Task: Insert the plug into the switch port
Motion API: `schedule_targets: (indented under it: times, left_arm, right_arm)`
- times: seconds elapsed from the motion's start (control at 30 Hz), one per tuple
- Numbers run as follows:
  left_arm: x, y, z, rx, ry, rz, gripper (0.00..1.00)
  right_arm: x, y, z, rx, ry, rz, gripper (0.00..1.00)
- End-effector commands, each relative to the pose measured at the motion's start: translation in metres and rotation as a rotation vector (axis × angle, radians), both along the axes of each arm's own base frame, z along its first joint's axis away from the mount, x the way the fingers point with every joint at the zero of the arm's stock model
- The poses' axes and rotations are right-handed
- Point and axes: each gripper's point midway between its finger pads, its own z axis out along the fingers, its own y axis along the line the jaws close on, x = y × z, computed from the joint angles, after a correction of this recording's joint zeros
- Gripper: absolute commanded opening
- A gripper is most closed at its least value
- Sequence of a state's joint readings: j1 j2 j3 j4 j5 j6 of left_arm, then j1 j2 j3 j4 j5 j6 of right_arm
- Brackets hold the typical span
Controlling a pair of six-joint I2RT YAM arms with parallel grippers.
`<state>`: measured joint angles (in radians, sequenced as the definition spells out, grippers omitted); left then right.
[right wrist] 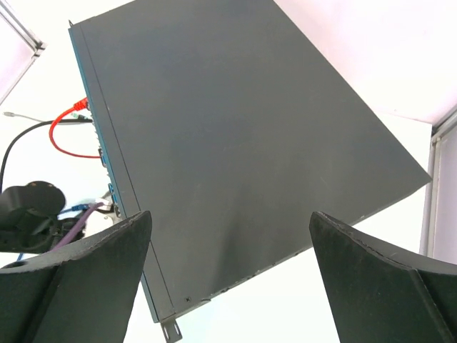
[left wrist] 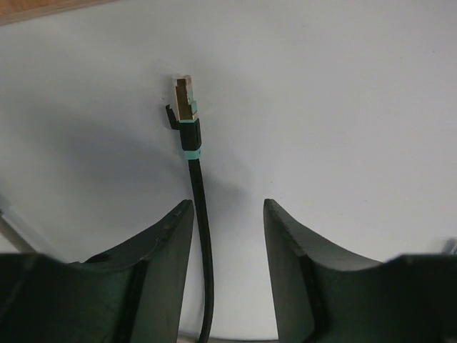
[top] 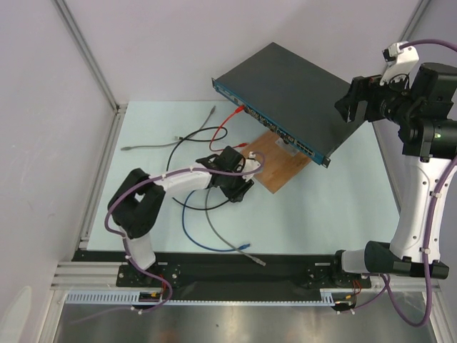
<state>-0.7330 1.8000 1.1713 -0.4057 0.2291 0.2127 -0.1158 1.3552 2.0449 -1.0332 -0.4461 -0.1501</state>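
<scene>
The plug [left wrist: 184, 96] is a clear-tipped connector with a teal band on a black cable [left wrist: 200, 214], lying on the pale table. My left gripper [left wrist: 228, 204] hovers low over the table with the cable running up between its jaws. The cable lies close beside the left finger [left wrist: 161, 250], and a wide gap separates it from the right finger. The switch [top: 285, 89] is a flat black box with a blue front strip [top: 268, 123]. My right gripper [right wrist: 230, 214] hangs open above the switch [right wrist: 235, 136] near its right end. From above, the left gripper [top: 239, 184] sits just in front of the strip.
A red cable [top: 227, 127] is plugged into the strip's left part. A brown wooden board [top: 275, 168] lies under the switch's front edge. Grey [top: 171, 141], blue [top: 207, 243] and black cables sprawl over the table around the left arm.
</scene>
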Motion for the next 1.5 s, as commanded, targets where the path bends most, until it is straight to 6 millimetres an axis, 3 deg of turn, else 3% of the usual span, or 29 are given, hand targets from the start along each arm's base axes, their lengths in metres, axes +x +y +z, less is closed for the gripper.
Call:
schedule_targets:
  times: [0.0, 0.23, 0.33, 0.37, 0.43, 0.57, 0.6, 0.63, 0.67, 0.7, 0.83, 0.93, 1.13, 1.23, 1.33, 1.47]
  left_arm:
    - [0.01, -0.011, -0.005, 0.007, -0.016, -0.011, 0.49]
    - [0.016, -0.007, -0.024, 0.079, -0.013, 0.008, 0.34]
    - [0.016, -0.005, -0.026, 0.097, -0.018, 0.012, 0.21]
    - [0.016, -0.003, -0.025, 0.103, -0.019, 0.015, 0.08]
    - [0.012, -0.002, -0.021, 0.099, -0.007, 0.012, 0.0]
    - [-0.016, -0.015, 0.033, -0.084, 0.072, -0.079, 0.0]
    - [-0.025, -0.019, 0.067, -0.193, 0.079, -0.111, 0.0]
    - [-0.032, -0.022, 0.085, -0.254, 0.107, -0.123, 0.0]
    - [-0.043, -0.02, 0.099, -0.297, 0.144, -0.14, 0.0]
    - [-0.054, -0.02, 0.13, -0.395, 0.163, -0.178, 0.0]
    - [-0.081, -0.014, 0.192, -0.557, 0.196, -0.245, 0.0]
    - [-0.097, -0.009, 0.224, -0.62, 0.178, -0.289, 0.0]
    - [-0.122, 0.006, 0.26, -0.704, 0.195, -0.327, 0.0]
    - [-0.132, 0.011, 0.273, -0.744, 0.171, -0.341, 0.0]
    - [-0.132, 0.015, 0.281, -0.769, 0.156, -0.323, 0.0]
    - [-0.13, 0.018, 0.287, -0.78, 0.13, -0.32, 0.0]
  right_arm:
    - [-0.007, 0.0, 0.003, 0.004, -0.009, 0.001, 1.0]
    - [-0.011, 0.002, 0.001, 0.015, 0.002, 0.011, 1.0]
    - [-0.01, 0.002, -0.002, 0.016, 0.005, 0.014, 1.0]
    - [-0.011, 0.003, 0.0, 0.017, -0.001, 0.019, 1.0]
    - [-0.012, 0.004, -0.001, 0.017, -0.003, 0.025, 1.0]
    - [-0.011, 0.007, 0.009, 0.004, -0.046, 0.049, 1.0]
    - [-0.012, 0.008, 0.012, 0.003, -0.057, 0.061, 1.0]
    - [-0.013, 0.011, 0.014, 0.004, -0.066, 0.078, 1.0]
    - [-0.016, 0.019, 0.018, 0.016, -0.08, 0.127, 1.0]
    - [-0.018, 0.025, 0.018, 0.021, -0.085, 0.157, 1.0]
    - [-0.031, 0.062, 0.013, 0.051, -0.079, 0.322, 0.99]
    - [-0.044, 0.098, 0.008, 0.086, -0.071, 0.46, 0.98]
    - [-0.08, 0.171, -0.008, 0.125, 0.016, 0.744, 0.92]
    - [-0.099, 0.197, -0.016, 0.136, 0.072, 0.842, 0.86]
    - [-0.117, 0.217, -0.029, 0.159, 0.173, 0.929, 0.77]
    - [-0.133, 0.233, -0.043, 0.181, 0.273, 1.003, 0.74]
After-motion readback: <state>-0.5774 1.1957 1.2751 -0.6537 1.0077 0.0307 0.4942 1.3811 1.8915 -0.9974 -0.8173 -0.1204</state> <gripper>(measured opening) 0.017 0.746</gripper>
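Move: From the left hand, the black cable's plug lies about 3 cm ahead, 2 cm to the right and 3 cm below. The wooden board's middle is roughly 12 cm ahead and 10 cm right. The blue cable's far plug is some 4 cm ahead and 9 cm left, and the grey cable's far end 9 cm ahead and 6 cm left. From the high right hand, the black cable's plug is about 24 cm left, 2 cm back and 44 cm down. The left fingers sink a little and pinch the black cable just behind its plug, then lift it some 30 cm while drawing back about 12 cm, swinging by roughly 40 degrees until they point nearly level to the right. The right hand, after waiting, sweeps left and back towards the lifted plug, turning counter-clockwise to face it while its open fingers narrow somewhat. ##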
